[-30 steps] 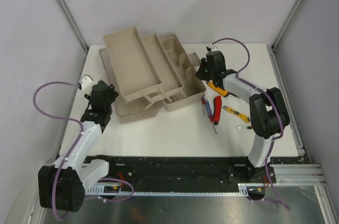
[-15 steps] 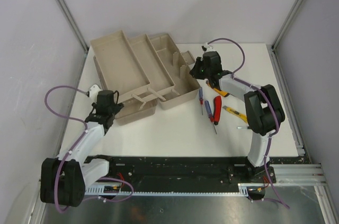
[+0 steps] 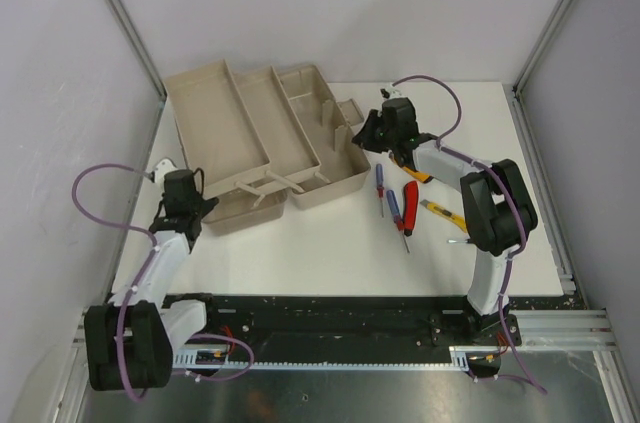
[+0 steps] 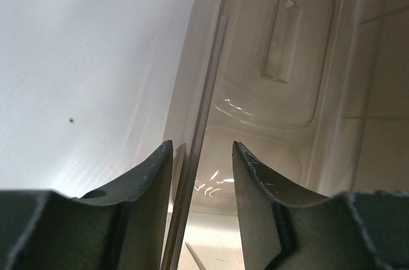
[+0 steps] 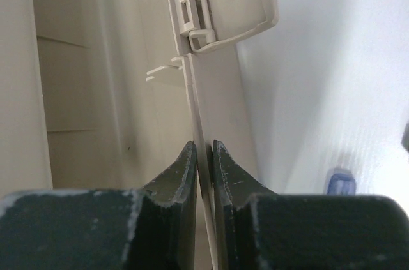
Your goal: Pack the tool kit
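Note:
The beige toolbox (image 3: pixel 312 103) stands open at the back left, its cantilever trays (image 3: pixel 220 123) swung out to the left. Its beige lower bin stands in front. My left gripper (image 3: pixel 200 205) is partly closed around the bin's left end. In the left wrist view its jaws (image 4: pixel 202 149) straddle the bin's thin edge (image 4: pixel 206 97), with a gap on the right side. My right gripper (image 3: pixel 362 135) is shut on the toolbox's right wall (image 5: pixel 199 110), near the latch (image 5: pixel 198 8). Screwdrivers (image 3: pixel 392 205), red cutters (image 3: pixel 410 193) and yellow-handled pliers (image 3: pixel 415 169) lie right of the box.
A yellow knife (image 3: pixel 437 211) and a small screwdriver (image 3: pixel 460 240) lie further right on the white table (image 3: pixel 320 253). Grey walls stand close on the left, back and right. The black rail (image 3: pixel 330 318) runs along the near edge.
The toolbox has slid left, with the right gripper still holding its wall. The left arm has come down, and its jaws have narrowed around the bin's edge.

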`<state>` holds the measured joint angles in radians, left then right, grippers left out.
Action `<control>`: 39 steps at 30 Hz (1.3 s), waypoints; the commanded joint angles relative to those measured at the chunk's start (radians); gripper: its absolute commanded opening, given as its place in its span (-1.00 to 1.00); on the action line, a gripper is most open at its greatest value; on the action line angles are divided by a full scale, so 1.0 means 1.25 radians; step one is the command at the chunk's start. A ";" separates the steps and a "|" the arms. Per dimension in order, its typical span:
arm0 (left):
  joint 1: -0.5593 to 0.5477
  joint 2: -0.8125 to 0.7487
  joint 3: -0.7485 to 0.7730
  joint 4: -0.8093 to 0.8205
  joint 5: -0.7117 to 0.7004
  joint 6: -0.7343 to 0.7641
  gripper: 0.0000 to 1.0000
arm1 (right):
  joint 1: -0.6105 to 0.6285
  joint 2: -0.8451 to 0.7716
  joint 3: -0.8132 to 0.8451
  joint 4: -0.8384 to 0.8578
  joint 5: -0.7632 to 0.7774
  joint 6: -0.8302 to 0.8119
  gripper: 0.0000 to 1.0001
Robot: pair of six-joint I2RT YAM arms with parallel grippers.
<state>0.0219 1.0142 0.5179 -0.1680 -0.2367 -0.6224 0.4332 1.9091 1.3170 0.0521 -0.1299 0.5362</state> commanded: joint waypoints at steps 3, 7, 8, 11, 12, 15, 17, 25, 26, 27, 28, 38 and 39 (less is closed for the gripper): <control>0.086 0.058 0.045 0.276 0.216 0.097 -0.41 | 0.056 0.009 -0.026 -0.108 -0.114 0.078 -0.70; 0.099 0.140 0.113 0.306 0.246 0.184 -0.27 | 0.052 -0.006 -0.026 -0.099 -0.104 0.086 -0.67; 0.100 0.157 0.130 0.303 0.240 0.194 -0.12 | 0.049 -0.011 -0.026 -0.098 -0.100 0.087 -0.65; 0.103 0.178 0.165 0.270 0.204 0.199 0.28 | 0.041 -0.031 -0.026 -0.102 -0.086 0.088 -0.54; 0.105 0.176 0.167 0.260 0.198 0.197 0.44 | 0.038 -0.038 -0.026 -0.102 -0.083 0.088 -0.49; 0.112 0.151 0.157 0.248 0.172 0.190 0.72 | 0.031 -0.047 -0.026 -0.094 -0.088 0.076 -0.29; 0.123 0.133 0.149 0.246 0.175 0.183 0.81 | 0.029 -0.043 -0.026 -0.081 -0.106 0.064 -0.14; 0.216 0.067 0.108 0.246 0.238 0.137 0.85 | 0.024 -0.018 -0.026 -0.051 -0.160 0.070 0.05; 0.232 0.059 0.102 0.247 0.249 0.131 0.83 | 0.024 -0.016 -0.026 -0.051 -0.161 0.073 0.04; 0.249 0.052 0.097 0.247 0.259 0.126 0.82 | 0.024 -0.014 -0.026 -0.050 -0.162 0.077 0.04; 0.260 0.046 0.093 0.247 0.267 0.124 0.80 | 0.024 -0.012 -0.026 -0.050 -0.161 0.080 0.03; 0.276 0.007 0.183 0.121 0.150 0.095 0.81 | 0.010 -0.076 -0.026 -0.088 -0.090 0.062 0.03; 0.275 0.005 0.209 0.087 0.118 0.087 0.84 | 0.005 -0.092 -0.026 -0.098 -0.075 0.054 0.05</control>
<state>0.3668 1.0668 0.6571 0.0303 0.0063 -0.4694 0.4435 1.8931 1.2888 -0.0406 -0.2447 0.6178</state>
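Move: The left fingers grip the rim of the tool box's open lid, right at the hand point; the wide tray is about 18 cm ahead, 3 cm right and some 5 cm higher. The right hand is still pinching the box's right-hand rim, which lies about 1 cm below it; the latch flap is some 6 cm ahead and 1 cm left, and the short blue screwdriver about 9 cm back, 5 cm right and 8 cm down. Forward and a little left, about 6 cm, the left hand takes the gripped lid rim along, then opens wide to let go and pulls away leftwards and up, its fingers tipping up some 15 degrees. The right hand opens off the rim and slides back along it nearly 4 cm, sinking slightly, and stops with its spread fingers astride the wall. ##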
